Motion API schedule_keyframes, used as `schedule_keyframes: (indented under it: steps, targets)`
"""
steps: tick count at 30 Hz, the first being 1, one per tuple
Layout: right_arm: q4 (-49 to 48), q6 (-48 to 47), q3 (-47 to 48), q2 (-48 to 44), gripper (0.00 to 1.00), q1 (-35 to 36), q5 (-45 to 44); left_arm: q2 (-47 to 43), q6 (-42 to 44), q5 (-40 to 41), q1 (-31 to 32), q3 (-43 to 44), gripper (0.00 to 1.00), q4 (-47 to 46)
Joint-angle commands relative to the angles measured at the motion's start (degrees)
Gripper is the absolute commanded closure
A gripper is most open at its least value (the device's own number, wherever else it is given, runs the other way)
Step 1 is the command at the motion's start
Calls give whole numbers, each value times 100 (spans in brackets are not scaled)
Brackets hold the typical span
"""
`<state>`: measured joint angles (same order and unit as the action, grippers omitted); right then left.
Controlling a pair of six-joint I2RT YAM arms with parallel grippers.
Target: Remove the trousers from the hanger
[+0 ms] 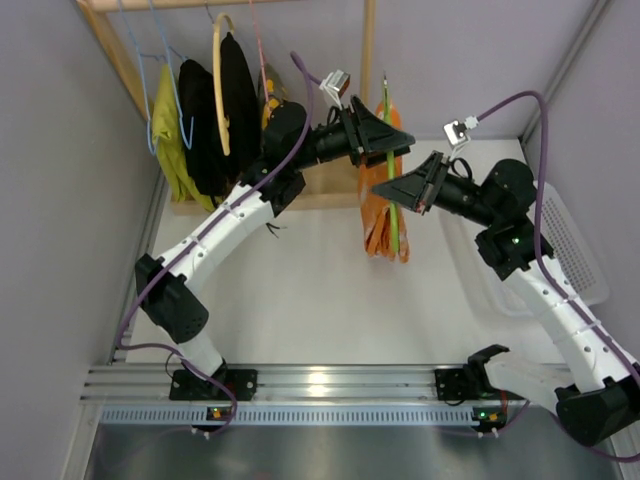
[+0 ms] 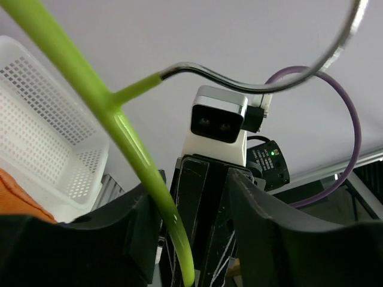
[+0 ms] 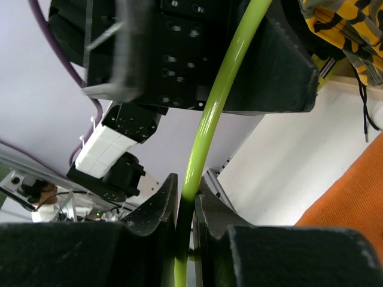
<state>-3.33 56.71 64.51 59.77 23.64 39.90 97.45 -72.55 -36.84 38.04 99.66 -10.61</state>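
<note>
The lime-green hanger (image 1: 393, 225) is held up in the air at the back of the table, with the orange trousers (image 1: 375, 225) draped over it and hanging down. My right gripper (image 3: 187, 185) is shut on the hanger's bar (image 3: 209, 113), and orange cloth (image 3: 353, 197) shows at the lower right. My left gripper (image 2: 194, 191) stands open around the same hanger (image 2: 119, 125); the bar passes close to the left finger (image 2: 128, 227). The metal hook (image 2: 239, 81) curves overhead. In the top view the left gripper (image 1: 385, 135) is just above the right gripper (image 1: 388, 190).
A wooden rack (image 1: 367, 40) at the back left carries a yellow-green garment (image 1: 172, 150), black garments (image 1: 220, 120) and a pale wooden hanger (image 1: 218, 80). A camouflage garment (image 3: 347, 30) hangs near the left arm. A white basket (image 1: 575, 245) sits at the right.
</note>
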Motion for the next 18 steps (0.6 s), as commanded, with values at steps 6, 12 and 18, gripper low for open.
schedule_keyframes:
  steps: [6, 12, 18]
  targets:
    - [-1574, -889, 18, -352, 100, 255, -175, -209, -312, -25, 89, -69, 84, -600]
    - [-1074, -2039, -193, -597, 58, 361, -263, -305, -409, 10, 81, -139, 100, -478]
    - [77, -3700, -386, -1142, 11, 352, -956, -472, -523, 36, -42, -263, 100, -293]
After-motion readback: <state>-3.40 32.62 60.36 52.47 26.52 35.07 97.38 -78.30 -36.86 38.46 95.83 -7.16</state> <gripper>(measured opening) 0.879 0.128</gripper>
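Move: The bare upper stretch of the green hanger already runs between my left hand's open fingers, within about 1 cm of the hand point. My right hand grips the same hanger lower down; that stretch lies about 6 cm ahead of it and 5 cm up, level sideways. From my left hand, the orange trousers hang about 15 cm below, 2 cm back and 1 cm left; the rack's right post stands roughly 25 cm ahead and 7 cm left. I shut my left fingers and pinch the green hanger while my right hand still grips it. Only then does my right hand spring wide open to let go, rolling some 25 degrees so its far side comes up and easing about 2 cm back and to the right. With the hanger in its grip, my left hand sinks about 3.5 cm, its far side tipping down some 10 degrees. ##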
